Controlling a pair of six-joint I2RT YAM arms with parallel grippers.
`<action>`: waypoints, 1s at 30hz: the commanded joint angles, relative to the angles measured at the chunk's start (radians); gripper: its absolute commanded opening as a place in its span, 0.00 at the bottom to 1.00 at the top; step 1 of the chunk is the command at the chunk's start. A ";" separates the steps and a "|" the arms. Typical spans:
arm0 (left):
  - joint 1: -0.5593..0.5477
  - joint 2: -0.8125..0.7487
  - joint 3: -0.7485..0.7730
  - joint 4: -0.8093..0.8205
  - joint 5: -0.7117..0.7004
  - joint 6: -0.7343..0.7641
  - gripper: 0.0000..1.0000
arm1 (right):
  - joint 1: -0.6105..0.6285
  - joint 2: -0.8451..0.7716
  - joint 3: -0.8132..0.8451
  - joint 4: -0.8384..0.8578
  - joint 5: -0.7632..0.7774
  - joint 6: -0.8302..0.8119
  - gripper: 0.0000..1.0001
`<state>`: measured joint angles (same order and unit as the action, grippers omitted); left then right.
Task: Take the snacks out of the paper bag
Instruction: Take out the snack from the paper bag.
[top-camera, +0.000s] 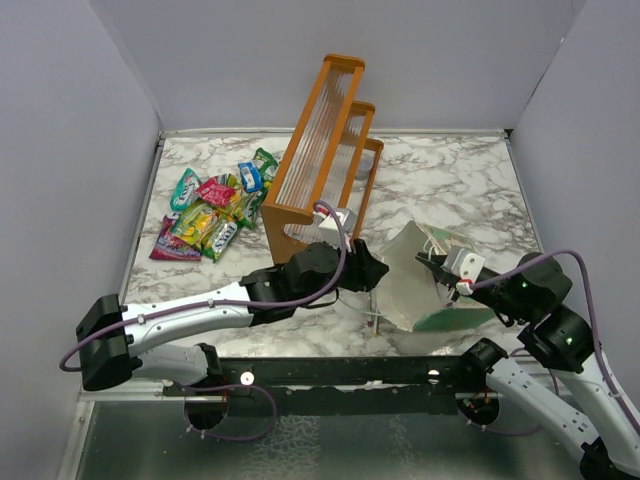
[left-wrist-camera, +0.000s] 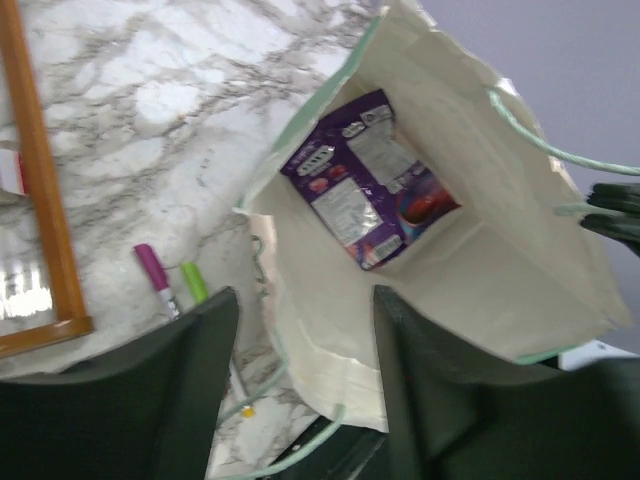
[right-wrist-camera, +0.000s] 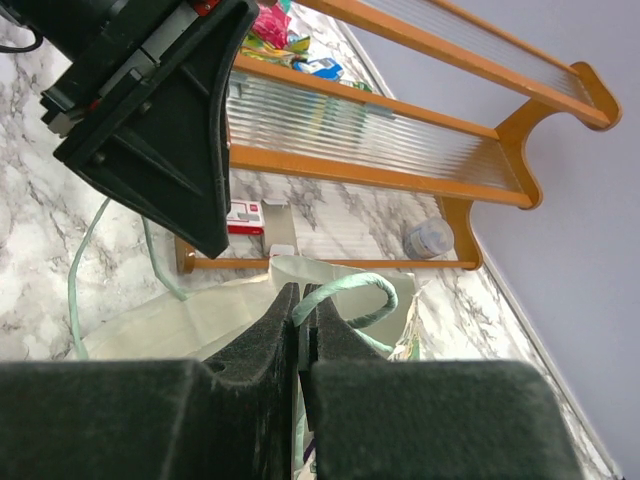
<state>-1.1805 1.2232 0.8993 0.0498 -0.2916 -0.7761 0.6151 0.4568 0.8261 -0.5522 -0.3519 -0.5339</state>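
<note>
The mint-green paper bag (top-camera: 405, 285) lies tilted on the marble table with its mouth toward the left arm. In the left wrist view its cream inside (left-wrist-camera: 500, 270) holds one purple snack packet (left-wrist-camera: 365, 180) at the bottom. My left gripper (left-wrist-camera: 305, 330) hovers at the mouth, open, its fingers (left-wrist-camera: 190, 370) apart over the bag's near rim and gripping nothing; from above it (top-camera: 378, 272) sits just left of the bag. My right gripper (right-wrist-camera: 303, 300) is shut on the bag's green cord handle (right-wrist-camera: 350, 290), at the bag's far side (top-camera: 440, 268). Several snacks (top-camera: 210, 215) lie piled at the far left.
An orange wooden slatted rack (top-camera: 320, 160) stands just behind the left gripper. A magenta pen (left-wrist-camera: 155, 275) and a green pen (left-wrist-camera: 195, 282) lie on the table beside the bag's mouth. A small red-and-white box (right-wrist-camera: 245, 215) sits by the rack's base. Grey walls enclose the table.
</note>
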 joint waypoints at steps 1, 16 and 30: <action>-0.007 -0.008 0.019 0.129 0.141 -0.172 0.43 | 0.003 -0.019 0.020 0.018 0.004 0.014 0.02; -0.073 0.374 0.200 0.221 0.174 -0.368 0.20 | 0.003 -0.039 0.043 0.061 -0.005 0.024 0.02; -0.092 0.467 0.120 0.316 0.050 -0.285 0.15 | 0.003 -0.034 0.048 0.085 -0.010 0.041 0.02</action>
<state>-1.2610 1.6852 1.0477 0.2790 -0.1921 -1.0897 0.6151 0.4290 0.8490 -0.5213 -0.3531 -0.5159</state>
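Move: The purple snack pouch lies at the bottom of the paper bag, roughly 16 cm to the right of the half-open left hand, 5 cm farther out and 18 cm below it. The bag's mouth opens nearer, about 8 cm to the right, 3 cm ahead and 10 cm lower. The pens lie some 2 cm to the right, level with the hand and 22 cm down. From the right hand, shut on the bag's handle, the pouch is about 7 cm ahead, 5 cm right and 22 cm below. Rightward the left hand swings about 11 cm, rising slightly and drawing back 4 cm first, then sinking some 10 cm through the mouth into the bag, towards the purple pouch. On the way its fingers close from half open to nearly shut and the wrist rolls about 15 degrees, counter-clockwise looking along the fingers. The right hand keeps its pinch on the handle and rises about 2 cm. ##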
